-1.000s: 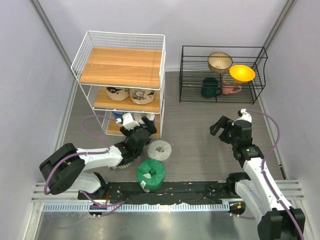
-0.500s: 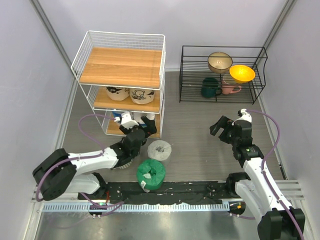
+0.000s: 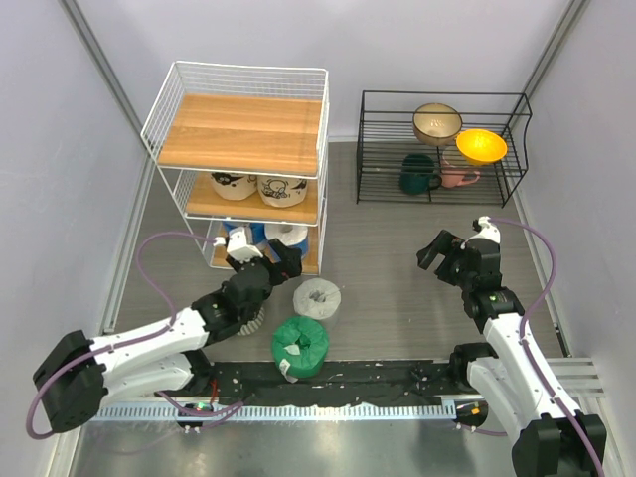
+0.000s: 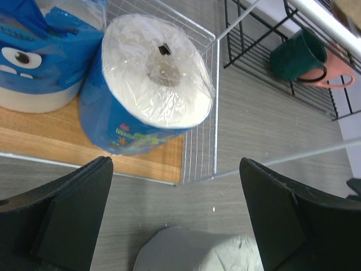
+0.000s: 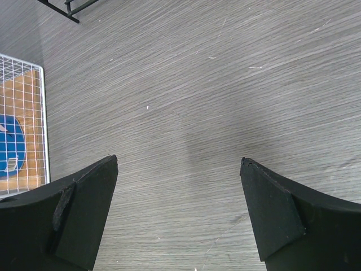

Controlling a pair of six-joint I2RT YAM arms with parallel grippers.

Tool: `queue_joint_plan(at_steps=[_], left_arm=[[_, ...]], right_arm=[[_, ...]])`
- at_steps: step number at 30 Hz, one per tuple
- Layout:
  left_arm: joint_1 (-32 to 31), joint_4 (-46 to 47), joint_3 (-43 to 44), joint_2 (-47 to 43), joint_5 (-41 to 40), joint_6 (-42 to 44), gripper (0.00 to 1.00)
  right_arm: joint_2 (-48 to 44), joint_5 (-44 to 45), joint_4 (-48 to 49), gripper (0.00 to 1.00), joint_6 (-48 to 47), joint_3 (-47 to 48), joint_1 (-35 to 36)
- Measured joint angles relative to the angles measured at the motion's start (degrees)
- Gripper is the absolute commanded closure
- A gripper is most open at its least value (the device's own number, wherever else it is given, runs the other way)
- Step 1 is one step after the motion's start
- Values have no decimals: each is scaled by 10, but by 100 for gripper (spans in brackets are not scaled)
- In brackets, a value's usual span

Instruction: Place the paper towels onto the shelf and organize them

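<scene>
The shelf (image 3: 238, 149) stands at the back left. Two tan paper towels (image 3: 234, 184) (image 3: 281, 189) sit on its middle tier. On its bottom board stand a blue roll (image 4: 39, 51) and a blue-white roll (image 4: 148, 84), side by side. A grey roll (image 3: 317, 297) and a green roll (image 3: 300, 343) stand on the table in front of the shelf. My left gripper (image 3: 266, 256) hangs open just in front of the bottom tier, above the grey roll (image 4: 197, 251), holding nothing. At the right, my right gripper (image 3: 449, 248) is open over bare table (image 5: 179, 161).
A low black wire rack (image 3: 442, 149) at the back right holds a gold bowl (image 3: 437, 122), a yellow bowl (image 3: 481, 146), a green mug (image 3: 417, 175) and a pink mug (image 3: 455, 177). A black strip and rail run along the near edge (image 3: 328, 378).
My left arm has drawn back from the shelf's bottom tier toward the near left. The blue-white roll it covered now shows standing on that board. The right arm has not moved.
</scene>
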Motion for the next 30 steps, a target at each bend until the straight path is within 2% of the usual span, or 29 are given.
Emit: queue_joint_plan(at_steps=[6,13,20,30], left_arm=[[-1,-118,11,-68,103,4,0],[-14,-205,23,-79,241,27,0],[-17,-256,47,-46,281,60,0],[-17,-279,89,13,285,82,2]], right_arm=[[13,0,1,5,-2,0,0],[20,0,5,4,-2,0,0],[20,0,7,5,-2,0,0],[17,0,9,5,-2,0,0]])
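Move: The gray paper roll stands about 7 cm back and 9 cm to the right of the empty left hand, its middle some 10 cm lower. The green roll is about 17 cm back and 5 cm right, the ribbed mug 9 cm back and 8 cm left, and the blue-and-white roll on the bottom shelf about 8 cm ahead and 3 cm right, all lower. From the right hand, the gray roll lies roughly 31 cm left and 8 cm back. The gray roll is what the open left hand comes to: it backs away from the shelf about 8 cm, sinking some 5 cm and drifting 4 cm right, with the backward travel nearly all done before the last of the sinking. Meanwhile the wrist swings some 30 degrees clockwise and tips its fingers down, so they aim over the roll; the fingers stay wide open. ##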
